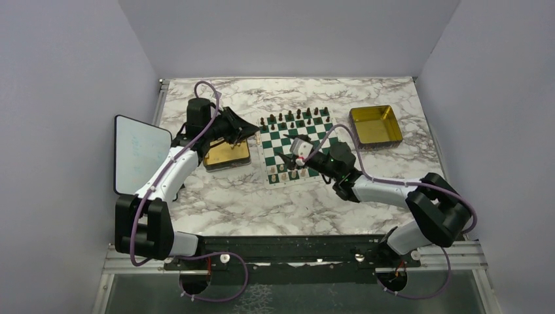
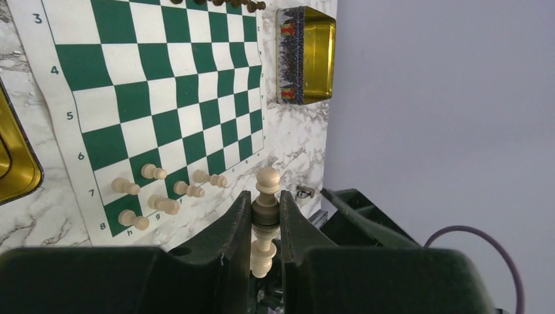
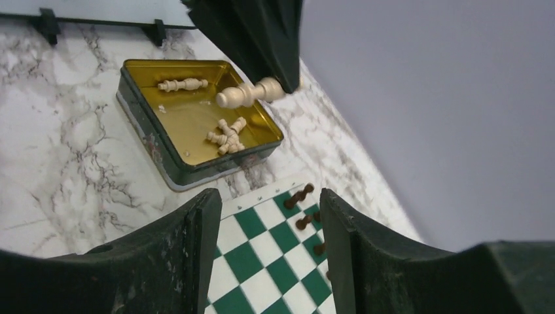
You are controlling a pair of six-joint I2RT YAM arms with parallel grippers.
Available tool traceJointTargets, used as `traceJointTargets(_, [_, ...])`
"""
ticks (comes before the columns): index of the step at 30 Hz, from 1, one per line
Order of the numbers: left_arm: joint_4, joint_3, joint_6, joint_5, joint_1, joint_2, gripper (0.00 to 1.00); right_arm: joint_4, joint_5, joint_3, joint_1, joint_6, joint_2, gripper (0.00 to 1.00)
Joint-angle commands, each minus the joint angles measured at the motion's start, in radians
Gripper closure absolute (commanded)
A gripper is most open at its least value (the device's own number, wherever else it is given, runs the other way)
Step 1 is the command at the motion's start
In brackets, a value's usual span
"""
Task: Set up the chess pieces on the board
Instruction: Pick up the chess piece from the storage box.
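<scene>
The green and white board [image 1: 307, 140] lies mid-table. Several cream chess pieces [image 1: 283, 172] stand on its near-left rows, and they show lying sideways in the left wrist view [image 2: 157, 190]. Dark pieces [image 1: 294, 118] line the far edge. My left gripper [image 2: 266, 196] is shut on a cream chess piece [image 2: 267, 180], held above the gap between the left gold tray and the board [image 1: 255, 131]. More cream pieces [image 3: 226, 137] lie in that tray [image 3: 141, 108]. My right gripper [image 3: 268, 203] hangs open over the board [image 3: 262, 252] with nothing between its fingers.
A second gold tray [image 1: 375, 126] sits right of the board, also in the left wrist view [image 2: 306, 55]. A white tablet [image 1: 137, 154] leans at the table's left edge. The left gripper with its piece [image 3: 249, 95] hovers just right of the left tray.
</scene>
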Motion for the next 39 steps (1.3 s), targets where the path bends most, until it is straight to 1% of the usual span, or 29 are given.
traceJointTargets(1, [0.072,-0.037,-0.069,0.065,-0.006,-0.028,0.91,0.294,-0.137,-0.041,0.041,-0.343,0.066,0.4])
traceJointTargets(3, [0.082,-0.061,-0.079,0.076,-0.008,-0.034,0.91,0.318,-0.122,-0.033,0.063,-0.391,0.085,0.4])
traceJointTargets(8, [0.123,-0.114,-0.114,0.092,-0.008,-0.055,0.9,0.282,-0.103,0.007,0.107,-0.533,0.133,0.4])
traceJointTargets(10, [0.124,-0.12,-0.116,0.106,-0.008,-0.056,0.9,0.275,-0.094,0.021,0.125,-0.578,0.148,0.42])
traceJointTargets(13, [0.13,-0.126,-0.121,0.116,-0.008,-0.057,0.89,0.219,-0.105,0.05,0.146,-0.639,0.159,0.45])
traceJointTargets(19, [0.136,-0.128,-0.133,0.131,-0.008,-0.061,0.89,0.194,-0.086,0.07,0.166,-0.708,0.191,0.45])
traceJointTargets(28, [0.137,-0.136,-0.144,0.143,-0.01,-0.065,0.89,0.182,-0.053,0.071,0.173,-0.77,0.209,0.5])
traceJointTargets(34, [0.138,-0.146,-0.145,0.141,-0.011,-0.068,0.88,0.208,-0.034,0.07,0.178,-0.78,0.214,0.63])
traceJointTargets(39, [0.136,-0.148,-0.148,0.138,-0.014,-0.07,0.88,0.222,-0.037,0.062,0.182,-0.782,0.211,0.86])
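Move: The chess piece is already in the left fingers, its free end sticking out towards the robot; its middle is about 8 cm left of the open right hand, 1 cm farther out and 2 cm higher. Seen from the left hand, the right gripper is roughly 9 cm right, 2 cm back and 3 cm lower. From the right hand, the storage box is around 19 cm left, level, and the placed white pieces are 9 cm back, 2 cm right, both nearly 20 cm below. The right fingers close and pinch the free end of the chess piece while the left fingers keep their hold. Before that, the right hand reaches about 7 cm left and 3 cm back to the chess piece, rolling some 45 degrees counter-clockwise seen from behind the hand; the left hand draws the chess piece about 3 cm back, slightly right and down, then nearly stops. ##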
